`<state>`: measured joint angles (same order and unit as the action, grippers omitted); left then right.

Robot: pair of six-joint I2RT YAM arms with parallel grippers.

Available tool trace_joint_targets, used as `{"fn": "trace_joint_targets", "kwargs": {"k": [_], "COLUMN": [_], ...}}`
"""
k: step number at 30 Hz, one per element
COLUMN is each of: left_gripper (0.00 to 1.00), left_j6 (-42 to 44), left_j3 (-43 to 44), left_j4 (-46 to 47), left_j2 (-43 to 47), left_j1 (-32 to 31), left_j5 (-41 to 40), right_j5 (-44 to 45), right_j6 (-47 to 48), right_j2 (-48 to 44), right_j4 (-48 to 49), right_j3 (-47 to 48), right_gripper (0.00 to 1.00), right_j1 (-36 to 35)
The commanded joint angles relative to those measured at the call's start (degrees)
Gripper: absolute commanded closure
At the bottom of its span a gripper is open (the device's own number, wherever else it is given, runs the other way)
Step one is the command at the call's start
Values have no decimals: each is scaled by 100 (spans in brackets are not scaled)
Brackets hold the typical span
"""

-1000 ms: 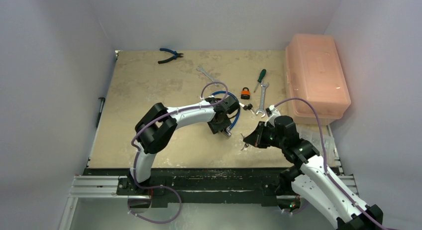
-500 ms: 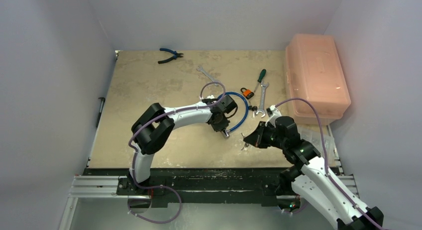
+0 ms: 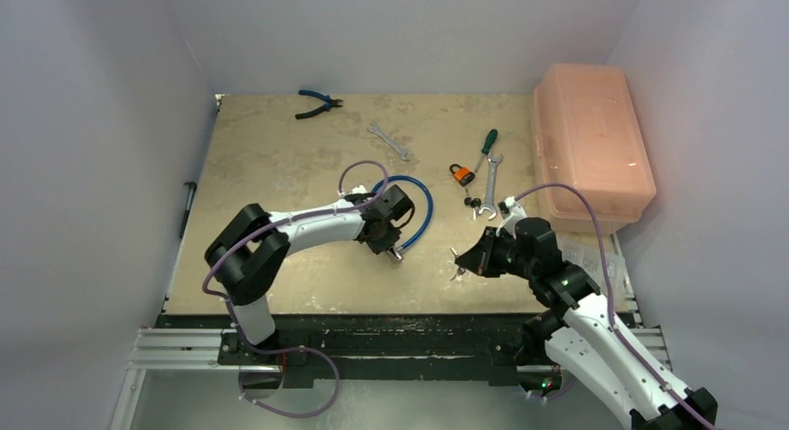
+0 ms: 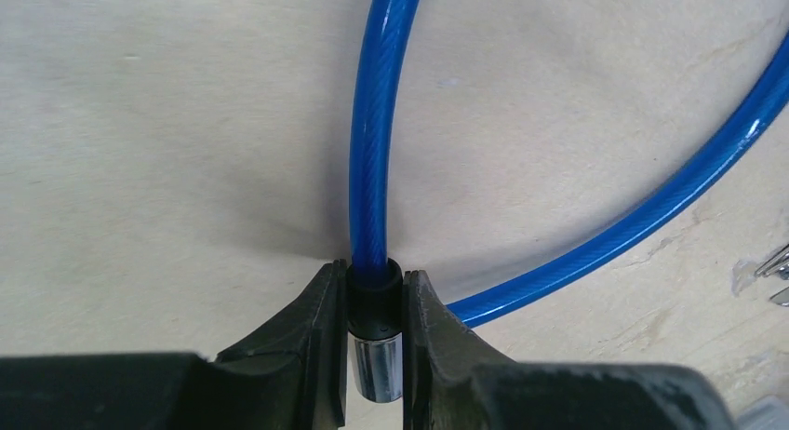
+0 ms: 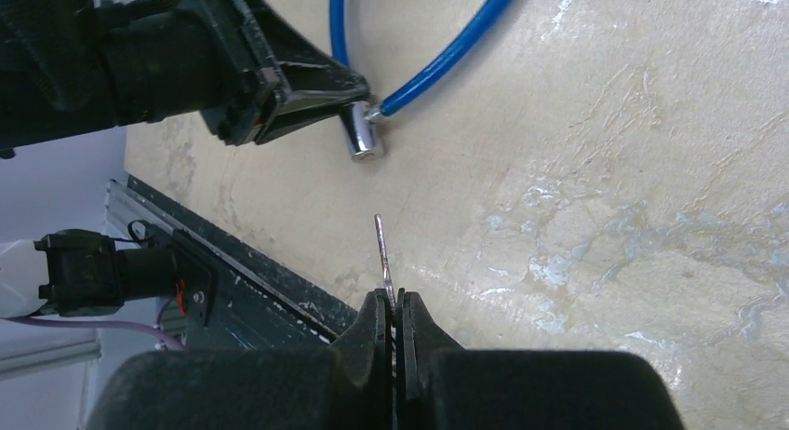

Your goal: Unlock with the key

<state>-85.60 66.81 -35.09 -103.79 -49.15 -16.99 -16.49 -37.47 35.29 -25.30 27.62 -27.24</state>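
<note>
My left gripper (image 3: 389, 244) is shut on the black collar and chrome end (image 4: 376, 356) of a blue cable lock (image 3: 423, 207). The cable (image 4: 372, 151) loops away from the fingers over the table. My right gripper (image 3: 462, 260) is shut on a thin metal key (image 5: 382, 253), held well above the table. The key blade points toward the chrome lock end (image 5: 361, 137), which lies a short way off to its left. An orange padlock (image 3: 460, 174) lies further back.
A pink lidded box (image 3: 591, 146) stands at the right edge. A green screwdriver (image 3: 487, 144), two wrenches (image 3: 388, 140) (image 3: 490, 183), small black keys (image 3: 474, 204) and blue pliers (image 3: 316, 102) lie on the far half of the table.
My left arm has drawn the cable lock leftward, away from the padlock. The right arm with the key has stayed still.
</note>
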Motion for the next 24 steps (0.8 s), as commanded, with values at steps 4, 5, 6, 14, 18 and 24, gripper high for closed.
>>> {"fn": "trace_joint_targets", "kwargs": {"k": [4, 5, 6, 14, 18, 24], "left_gripper": [100, 100, 100, 100, 100, 100], "left_j6": [-256, -241, -167, 94, 130, 143], "left_j3": [-933, -1064, -1284, -1447, -1473, -1688], "left_j4": [723, 887, 1148, 1099, 1223, 1673], "left_j2": [1075, 1166, 1262, 1524, 1248, 1067], "left_j1": [466, 540, 611, 851, 1003, 1108], "left_j5": [297, 388, 483, 161, 629, 1164], "right_j5": [-340, -360, -371, -500, -641, -494], "right_j6": [-139, -172, -220, -676, -1062, -1626], "right_j2": [230, 259, 277, 404, 608, 1089], "right_j4": [504, 568, 629, 1128, 1726, 2811], "right_j3": [-133, -169, -195, -421, -687, -947], "right_gripper": [100, 100, 100, 100, 100, 100], "right_j1": [28, 26, 28, 19, -49, -764]}}
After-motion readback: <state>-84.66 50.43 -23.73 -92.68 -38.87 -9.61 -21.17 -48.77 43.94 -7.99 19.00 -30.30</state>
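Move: In the left fingers, the blue cable lock's metal barrel is already gripped by its black collar just above the table; from that hand the key lies about 13 cm right, 7 cm back and 10 cm higher. The right hand holds this key, with the lock roughly 13 cm to its left, 7 cm ahead and 11 cm below. The spare keys lie some 22 cm ahead and 6 cm right of the right hand, the orange padlock about 28 cm ahead and 4 cm right. Hauling the lock by its collar, the left hand carries on to the robot's left by about 5.5 cm, rising a little, sinking back and stopping, its wrist turning some 10 degrees. The right hand, slow at first, sinks and follows leftward about 3.5 cm each way, tipping and rolling roughly 10 degrees as it brings the pinched key down to the lock's level. Both grips stay shut. ##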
